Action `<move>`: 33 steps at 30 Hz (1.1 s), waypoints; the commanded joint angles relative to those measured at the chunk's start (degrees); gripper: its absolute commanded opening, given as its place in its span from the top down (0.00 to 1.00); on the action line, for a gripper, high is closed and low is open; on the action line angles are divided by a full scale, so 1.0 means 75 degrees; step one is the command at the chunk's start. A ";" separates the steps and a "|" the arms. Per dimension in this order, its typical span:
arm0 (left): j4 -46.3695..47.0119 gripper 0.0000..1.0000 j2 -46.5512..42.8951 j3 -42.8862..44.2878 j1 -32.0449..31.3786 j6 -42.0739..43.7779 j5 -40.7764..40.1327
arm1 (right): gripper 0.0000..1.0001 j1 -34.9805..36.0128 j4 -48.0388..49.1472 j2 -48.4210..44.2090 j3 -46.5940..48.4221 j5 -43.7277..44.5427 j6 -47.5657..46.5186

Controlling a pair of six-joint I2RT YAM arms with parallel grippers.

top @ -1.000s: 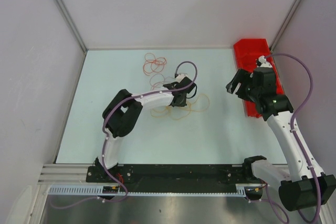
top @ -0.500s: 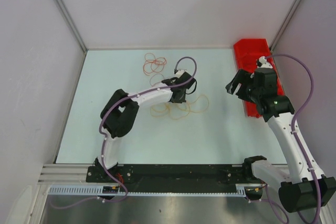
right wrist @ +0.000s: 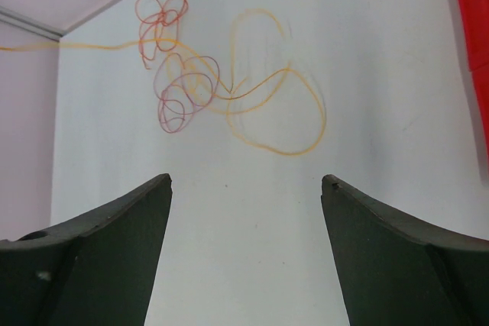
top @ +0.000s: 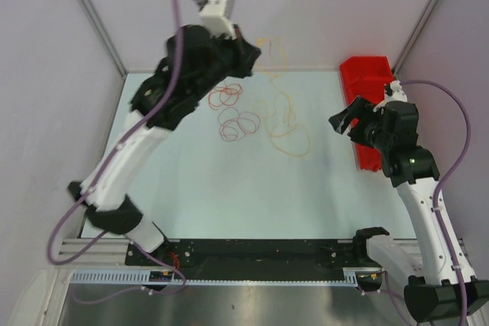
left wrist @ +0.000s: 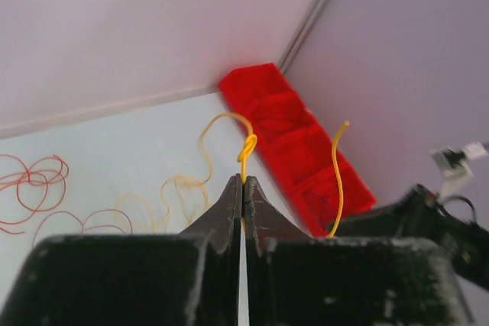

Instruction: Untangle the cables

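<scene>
My left gripper (top: 250, 50) is raised high near the back wall, shut on the orange-yellow cable (top: 294, 153). That cable hangs from it down to a loop on the table. In the left wrist view the pinched cable's knot (left wrist: 247, 145) sits just past the closed left gripper (left wrist: 243, 181), and a free end (left wrist: 337, 173) curls up on the right. The red cable (top: 225, 95) and the pinkish-brown cable (top: 238, 124) lie in curls on the table. My right gripper (top: 344, 121) hovers open and empty right of them. Its wrist view shows the right gripper (right wrist: 246, 185), the yellow loop (right wrist: 287, 154) and the pinkish-brown curls (right wrist: 183, 93) ahead.
A red bin (top: 367, 85) stands along the right wall behind my right gripper, also seen as the red bin (left wrist: 290, 135) from the left wrist. Walls close the table on the left, back and right.
My left gripper has shut on the yellow cable and lifted it high toward the back wall, drawing it out of the pile. The right arm has barely moved.
</scene>
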 commanded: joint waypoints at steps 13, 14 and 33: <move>0.2593 1.00 -0.3580 -0.5887 0.0048 0.0906 0.3587 | 0.16 -0.0550 0.1456 -0.0454 0.0432 -0.3331 0.0743; 0.2522 1.00 -0.3580 -0.5852 0.0060 0.0976 0.3645 | 0.17 -0.0480 0.1491 -0.0395 0.0443 -0.3378 0.0825; 0.4361 1.00 -0.5479 -1.1778 -0.0197 -0.1167 0.3599 | 0.21 0.1290 -0.0394 0.1012 0.0432 -0.1223 0.1177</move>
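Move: The left hand has the yellow cable pinched just below a knot and hangs high; the bare table it brings the cable back to lies about 15 cm back, 2 cm left and some 46 cm below. The cable's table loop is about 9 cm ahead, 9 cm right and 46 cm below, the pink cable about 15 cm ahead and 10 cm left. From the open right hand, that loop lies roughly 15 cm ahead, 16 cm left and 27 cm down, the red bin 27 cm ahead, 18 cm right. Keeping its pinch, the left hand swings back about 15 cm, first rising slightly, then sinking some 25 cm in two drops with a level pause between, turning clockwise and tipping down late to bring the yellow cable over the bare near table. The open, empty right hand arcs up and sweeps 9 cm left towards the loop, rolling left side up and turning counter-clockwise, then sinks again. ##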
